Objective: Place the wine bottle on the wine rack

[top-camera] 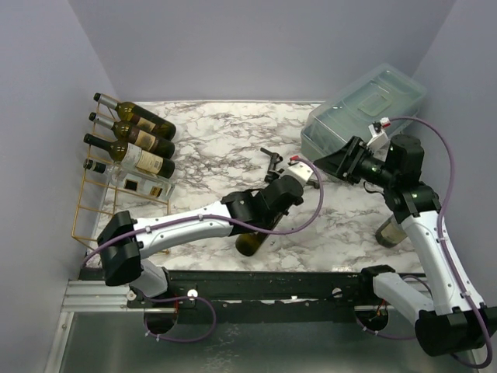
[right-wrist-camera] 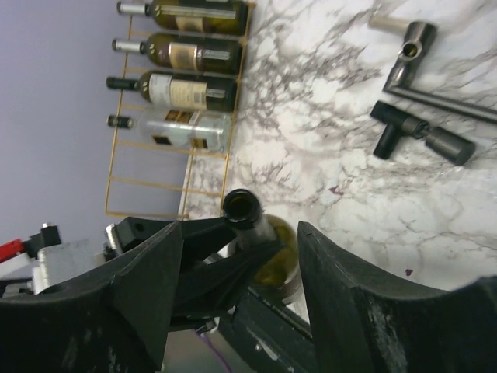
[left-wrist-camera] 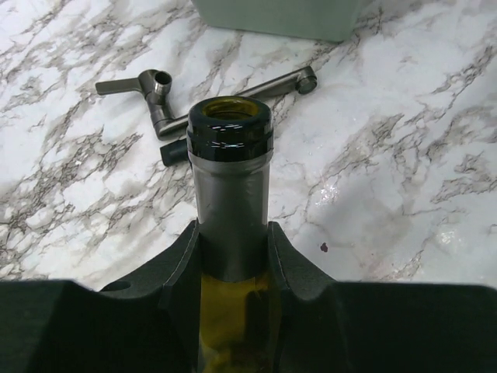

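A green wine bottle (top-camera: 250,244) with an open mouth is tilted near the table's front edge. My left gripper (top-camera: 273,200) is shut on its neck. In the left wrist view the neck (left-wrist-camera: 231,179) stands out between the closed fingers (left-wrist-camera: 299,268), its mouth pointing towards the far side. The gold wire wine rack (top-camera: 93,214) stands at the far left and holds several bottles (top-camera: 136,138) in its upper tiers; its lower tiers are bare. My right gripper (top-camera: 339,163) is open and empty at the right, facing the held bottle (right-wrist-camera: 260,233) and the rack (right-wrist-camera: 147,183).
A translucent grey lidded box (top-camera: 365,109) sits at the back right. Dark metal tool parts (top-camera: 272,159) lie mid-table, also in the left wrist view (left-wrist-camera: 155,85). Another bottle (top-camera: 390,231) stands by the right arm. Purple walls close in left and right.
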Controlling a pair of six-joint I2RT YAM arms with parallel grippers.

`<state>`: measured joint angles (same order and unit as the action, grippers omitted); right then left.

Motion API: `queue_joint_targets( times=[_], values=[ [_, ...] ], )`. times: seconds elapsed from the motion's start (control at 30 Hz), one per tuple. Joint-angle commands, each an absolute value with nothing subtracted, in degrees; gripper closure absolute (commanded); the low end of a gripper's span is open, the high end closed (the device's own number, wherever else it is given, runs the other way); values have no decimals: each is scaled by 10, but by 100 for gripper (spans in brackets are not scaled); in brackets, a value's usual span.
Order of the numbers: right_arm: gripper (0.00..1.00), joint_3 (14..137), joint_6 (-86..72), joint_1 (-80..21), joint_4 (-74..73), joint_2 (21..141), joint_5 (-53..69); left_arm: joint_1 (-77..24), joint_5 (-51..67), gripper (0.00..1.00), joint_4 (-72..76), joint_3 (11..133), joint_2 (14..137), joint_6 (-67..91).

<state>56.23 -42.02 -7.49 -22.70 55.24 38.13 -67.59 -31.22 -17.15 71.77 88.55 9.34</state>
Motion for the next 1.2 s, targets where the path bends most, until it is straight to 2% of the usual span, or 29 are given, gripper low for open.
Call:
queue_joint_targets(
  times=[0.0, 0.17, 0.4, 0.6, 0.9, 1.17],
  values=[
    [36, 600, -437, -73, -283, 527, 213, -660, -342, 100, -138, 718, 805, 109],
    [38, 606, -432, -73, -302, 524, 159, -602, -296, 100, -184, 724, 747, 170],
    [38, 582, -428, -73, -296, 537, 193, -469, -213, 100, -242, 729, 666, 228],
    [39, 563, -437, -73, -279, 547, 222, -378, -185, 100, -330, 786, 655, 224],
    [39, 538, -436, -74, -261, 557, 245, -223, -188, 100, -397, 799, 616, 222],
    [39, 524, -427, -74, -262, 553, 254, -124, -296, 100, -335, 721, 543, 248]
  ],
)
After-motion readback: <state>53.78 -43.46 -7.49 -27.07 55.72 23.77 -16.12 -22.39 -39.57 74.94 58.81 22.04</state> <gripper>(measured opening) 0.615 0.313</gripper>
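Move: The left hand already holds the bottle by its neck. The next empty rack slot lies about 47 cm to its left, 5 cm farther out and some 12 cm lower. The clear bottle fills the neighbouring slot, about 7 cm beyond that empty one, with the white-label bottle another 7 cm out. The metal tap lies 14 cm ahead of the left hand, 2 cm right. From the right hand, the empty slot is roughly 59 cm left, 3 cm ahead. Still pinching the bottle's neck, the left hand first lifts, then sweeps it left across the table towards the rack, about 33 cm left, 13 cm up and a little forward, while turning counter-clockwise some 50 degrees and rolling its left side down. The open, empty right hand draws off a few centimetres to the right while turning clockwise, then sinks. ##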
